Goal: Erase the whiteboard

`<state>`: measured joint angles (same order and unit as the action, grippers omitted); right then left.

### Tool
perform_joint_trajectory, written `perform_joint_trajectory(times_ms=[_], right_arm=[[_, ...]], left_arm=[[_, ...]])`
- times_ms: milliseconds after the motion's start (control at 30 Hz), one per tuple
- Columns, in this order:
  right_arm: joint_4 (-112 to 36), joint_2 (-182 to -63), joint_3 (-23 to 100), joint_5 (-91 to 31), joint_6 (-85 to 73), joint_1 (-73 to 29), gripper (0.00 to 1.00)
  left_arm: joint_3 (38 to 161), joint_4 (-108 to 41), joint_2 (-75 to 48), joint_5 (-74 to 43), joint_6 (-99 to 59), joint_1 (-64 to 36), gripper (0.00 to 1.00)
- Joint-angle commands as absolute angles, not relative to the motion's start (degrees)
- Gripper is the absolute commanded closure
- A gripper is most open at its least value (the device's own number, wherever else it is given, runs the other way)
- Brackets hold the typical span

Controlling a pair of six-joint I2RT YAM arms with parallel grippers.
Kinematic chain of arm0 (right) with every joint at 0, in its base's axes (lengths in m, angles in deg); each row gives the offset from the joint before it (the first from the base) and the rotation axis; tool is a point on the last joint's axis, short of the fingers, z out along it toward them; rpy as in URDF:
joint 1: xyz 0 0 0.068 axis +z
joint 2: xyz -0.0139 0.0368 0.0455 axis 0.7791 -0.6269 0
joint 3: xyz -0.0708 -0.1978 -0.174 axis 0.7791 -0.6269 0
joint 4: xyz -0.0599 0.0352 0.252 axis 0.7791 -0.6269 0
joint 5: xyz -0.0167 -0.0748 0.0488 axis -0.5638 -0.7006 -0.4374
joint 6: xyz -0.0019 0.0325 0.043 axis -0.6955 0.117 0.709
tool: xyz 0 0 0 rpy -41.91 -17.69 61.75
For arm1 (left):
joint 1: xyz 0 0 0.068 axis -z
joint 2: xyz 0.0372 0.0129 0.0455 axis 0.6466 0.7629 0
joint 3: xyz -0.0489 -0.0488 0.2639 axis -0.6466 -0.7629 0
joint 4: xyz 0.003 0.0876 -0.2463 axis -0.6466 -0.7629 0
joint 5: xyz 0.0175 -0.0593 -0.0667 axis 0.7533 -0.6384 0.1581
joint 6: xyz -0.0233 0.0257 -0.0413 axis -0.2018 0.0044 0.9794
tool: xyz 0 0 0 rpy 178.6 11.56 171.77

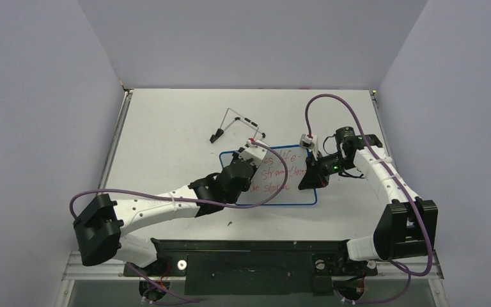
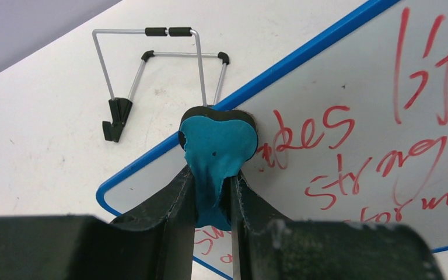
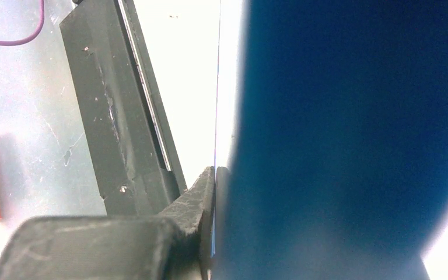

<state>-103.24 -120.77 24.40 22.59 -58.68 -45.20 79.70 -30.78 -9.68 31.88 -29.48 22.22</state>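
The whiteboard (image 1: 297,195) is tilted up from the table, blue-rimmed, with red handwriting across it (image 2: 350,70). My left gripper (image 1: 250,155) hovers over its upper left part, shut on a blue-and-black eraser (image 2: 219,140). The eraser's blue cloth is pinched between the fingers (image 2: 213,181), and its pad sits against the board near the top rim, beside the word's first letters. At the board's right edge my right gripper (image 1: 311,178) is shut on the rim. In the right wrist view that rim (image 3: 350,116) is a blurred blue mass, with the gripper (image 3: 214,175) clamped on it.
A black-tipped wire stand (image 1: 236,125) lies on the table just beyond the board's top edge, and shows in the left wrist view too (image 2: 157,76). A black base plate (image 1: 249,256) runs along the table's near edge. Grey walls close in three sides.
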Motion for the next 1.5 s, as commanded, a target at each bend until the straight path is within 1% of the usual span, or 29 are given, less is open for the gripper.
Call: perform_joint_trajectory(times_ms=[0,167,500,733,1000,1167,1367,1467], right_arm=[[-103.7,-120.2,26.3,24.8,-61.6,-44.7,1.0],[-103.7,-120.2,26.2,24.9,-61.6,-44.7,1.0],[-103.9,-120.4,26.3,25.0,-61.9,-44.6,1.0],[-104.4,-120.5,26.4,25.1,-62.4,-44.5,1.0],[-104.7,-120.3,26.3,25.2,-62.7,-44.5,1.0],[-104.9,-120.3,26.5,25.2,-62.8,-44.5,1.0],[-104.8,-120.6,26.5,25.2,-62.9,-44.5,1.0],[-104.8,-120.6,26.4,25.2,-62.9,-44.5,1.0]], left_arm=[[84.7,-27.3,-7.8,29.2,-32.5,21.1,1.0],[84.0,-27.9,-6.8,26.0,-32.4,22.0,1.0],[79.9,-30.1,-8.2,30.1,-29.2,23.6,1.0],[75.0,-30.4,-12.5,30.5,-26.8,18.9,1.0],[70.8,-28.7,-16.5,26.9,-23.7,12.4,1.0],[67.4,-26.5,-18.0,24.4,-21.1,10.2,1.0],[64.1,-21.4,-19.9,20.2,-19.0,10.8,1.0],[64.2,-18.1,-19.4,20.1,-19.9,14.3,1.0]])
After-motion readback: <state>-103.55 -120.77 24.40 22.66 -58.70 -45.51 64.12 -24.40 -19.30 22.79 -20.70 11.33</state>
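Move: The upper-left corner of the whiteboard, where the eraser held by the left hand is going, lies about 10 cm to that hand's left, some 4 cm ahead and 2 cm lower. The board's middle is roughly 5 cm to the hand's right, 3 cm ahead and 8 cm below; the wire stand lies 16 cm ahead, 6 cm left, 18 cm down on the table. From the right hand, holding the board's right edge, that corner is about 26 cm left, 6 cm ahead and 5 cm up. Wiping along the top of the whiteboard, the left hand first edges about 2 cm right, then turns back and sweeps some 9 cm left and 4 cm down towards the upper-left corner, rolling its left side down about 10 degrees. Its fingers keep their grip on the eraser, which stays against the board's face; the right hand stays still, holding the right edge. ##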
